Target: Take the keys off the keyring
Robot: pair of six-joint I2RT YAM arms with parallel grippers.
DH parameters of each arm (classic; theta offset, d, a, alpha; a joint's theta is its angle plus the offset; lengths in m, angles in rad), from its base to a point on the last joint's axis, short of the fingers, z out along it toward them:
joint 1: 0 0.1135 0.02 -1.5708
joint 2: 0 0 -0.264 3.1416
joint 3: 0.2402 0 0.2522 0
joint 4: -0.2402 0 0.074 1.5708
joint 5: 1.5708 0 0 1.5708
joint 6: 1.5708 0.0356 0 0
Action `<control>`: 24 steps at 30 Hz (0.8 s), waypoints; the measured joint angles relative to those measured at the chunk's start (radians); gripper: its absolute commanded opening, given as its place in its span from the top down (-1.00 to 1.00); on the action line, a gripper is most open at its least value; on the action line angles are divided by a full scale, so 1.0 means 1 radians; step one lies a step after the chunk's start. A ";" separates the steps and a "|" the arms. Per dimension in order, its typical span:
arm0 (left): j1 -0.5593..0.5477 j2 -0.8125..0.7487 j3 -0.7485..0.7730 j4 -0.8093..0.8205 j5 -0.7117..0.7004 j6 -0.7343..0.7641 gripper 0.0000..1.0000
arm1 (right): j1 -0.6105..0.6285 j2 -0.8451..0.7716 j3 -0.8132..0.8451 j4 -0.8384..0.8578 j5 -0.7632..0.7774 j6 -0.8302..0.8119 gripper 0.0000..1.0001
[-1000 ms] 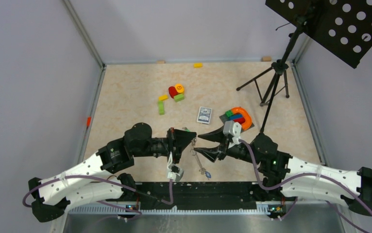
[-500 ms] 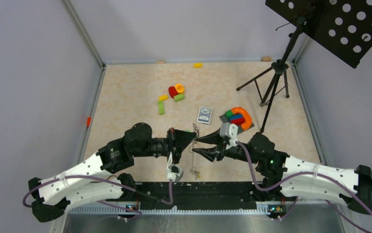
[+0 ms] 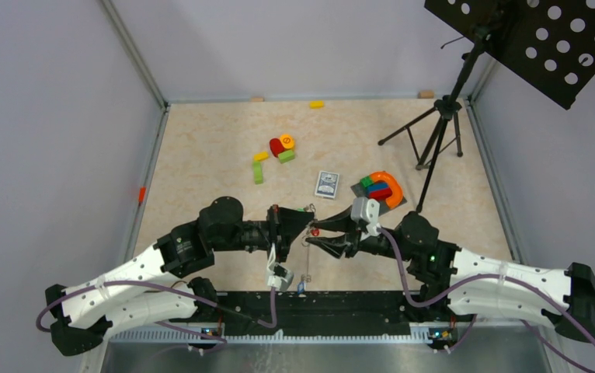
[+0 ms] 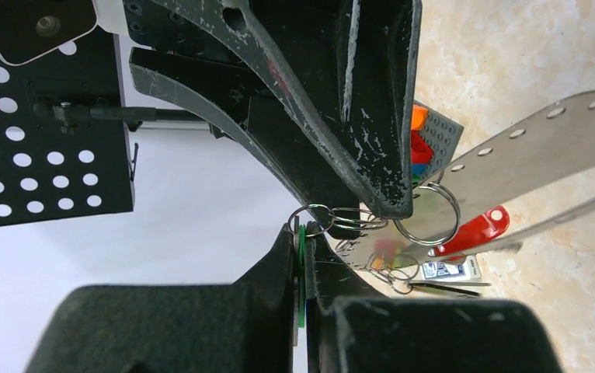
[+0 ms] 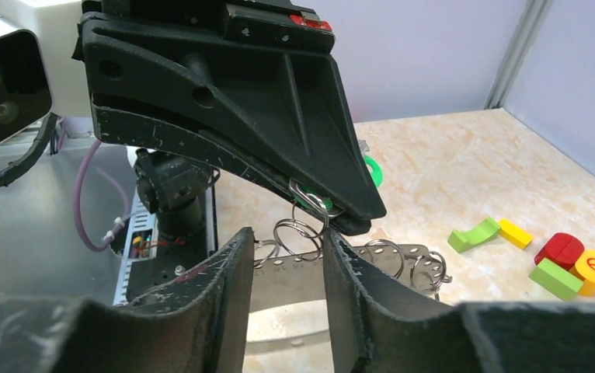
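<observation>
My left gripper (image 4: 304,229) is shut on a key's green tag (image 4: 302,264), held above the table. A chain of small split rings (image 4: 333,220) runs from that key to the keyring (image 4: 527,155), a wide grey metal band with holes. A red-tagged key (image 4: 473,231) hangs on it. My right gripper (image 5: 287,237) faces the left one, fingers apart on either side of one small split ring (image 5: 298,233). In the top view both grippers meet tip to tip (image 3: 311,228), and more keys (image 3: 304,281) dangle below them.
A playing-card box (image 3: 327,184) lies behind the grippers. Toy blocks (image 3: 281,148) and a green block (image 3: 258,172) sit mid-table; an orange arch with blocks (image 3: 387,189) sits to the right. A tripod stand (image 3: 434,132) occupies the back right.
My right gripper has barely moved at the left gripper's tip and its jaws have narrowed. The hanging keys have swung to the left. The left arm has held still.
</observation>
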 measured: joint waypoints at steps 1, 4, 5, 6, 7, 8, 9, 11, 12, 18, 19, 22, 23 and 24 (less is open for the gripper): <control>0.000 0.000 0.000 -0.001 0.001 0.000 1.00 | 0.000 0.001 0.000 0.001 -0.001 -0.003 0.37; 0.000 0.000 0.000 -0.006 0.002 0.000 1.00 | 0.000 0.001 0.000 0.002 -0.001 -0.011 0.48; 0.000 0.000 0.000 -0.007 0.002 0.000 1.00 | 0.000 0.001 0.000 0.001 -0.001 -0.015 0.54; 0.000 0.000 0.000 -0.007 0.002 0.000 1.00 | 0.000 0.001 0.000 0.001 -0.001 -0.017 0.61; 0.000 0.000 0.000 -0.008 0.002 0.000 1.00 | 0.000 0.001 0.000 0.001 -0.001 -0.018 0.68; 0.000 0.000 0.000 -0.008 0.002 0.000 1.00 | 0.000 0.001 0.000 0.000 0.000 -0.018 0.75; 0.000 0.000 0.000 -0.008 0.002 0.000 1.00 | 0.000 0.000 0.000 0.000 0.002 -0.019 0.80; 0.000 0.000 0.000 -0.009 0.005 0.000 1.00 | 0.000 -0.001 0.000 -0.001 0.005 -0.018 0.86; 0.000 0.000 0.000 -0.009 0.006 0.000 1.00 | 0.000 -0.003 0.000 -0.003 0.005 -0.018 0.92; 0.000 0.000 0.000 -0.006 0.006 0.000 1.00 | 0.000 -0.030 -0.001 -0.022 0.005 -0.014 1.00; 0.000 0.000 0.000 -0.006 0.006 0.000 1.00 | 0.000 -0.034 -0.001 -0.025 0.005 -0.014 1.00; 0.000 0.000 0.000 -0.002 0.006 0.000 1.00 | 0.000 -0.044 -0.002 -0.031 0.005 -0.013 1.00; 0.000 0.000 0.000 0.001 0.006 0.000 1.00 | 0.000 -0.046 -0.002 -0.031 0.005 -0.013 1.00; 0.000 0.000 0.000 0.002 0.006 0.000 1.00 | 0.000 -0.047 -0.002 -0.030 0.005 -0.013 1.00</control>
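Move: The small linked rings of the keyring hang between the right hand's parted fingers, about 1 cm ahead of its hand point, 1 cm to its left and 1 cm above. The green key in the left fingers is some 3 cm ahead, 2 cm left and 2 cm up from the right hand; the perforated metal plate hangs about 4 cm back, 1 cm left and 5 cm lower. From the left hand, the rings are about 2 cm back, 2 cm right and 1 cm below. The right fingers, still part open around the hanging rings, shut and pinch a ring just beside the left fingertips while the hand stays nearly in place. Only as they near closed does the right hand draw off to the right by about 1 cm and slightly up, wrist hardly turning. The left hand stays put and keeps its pinch on the green key. ##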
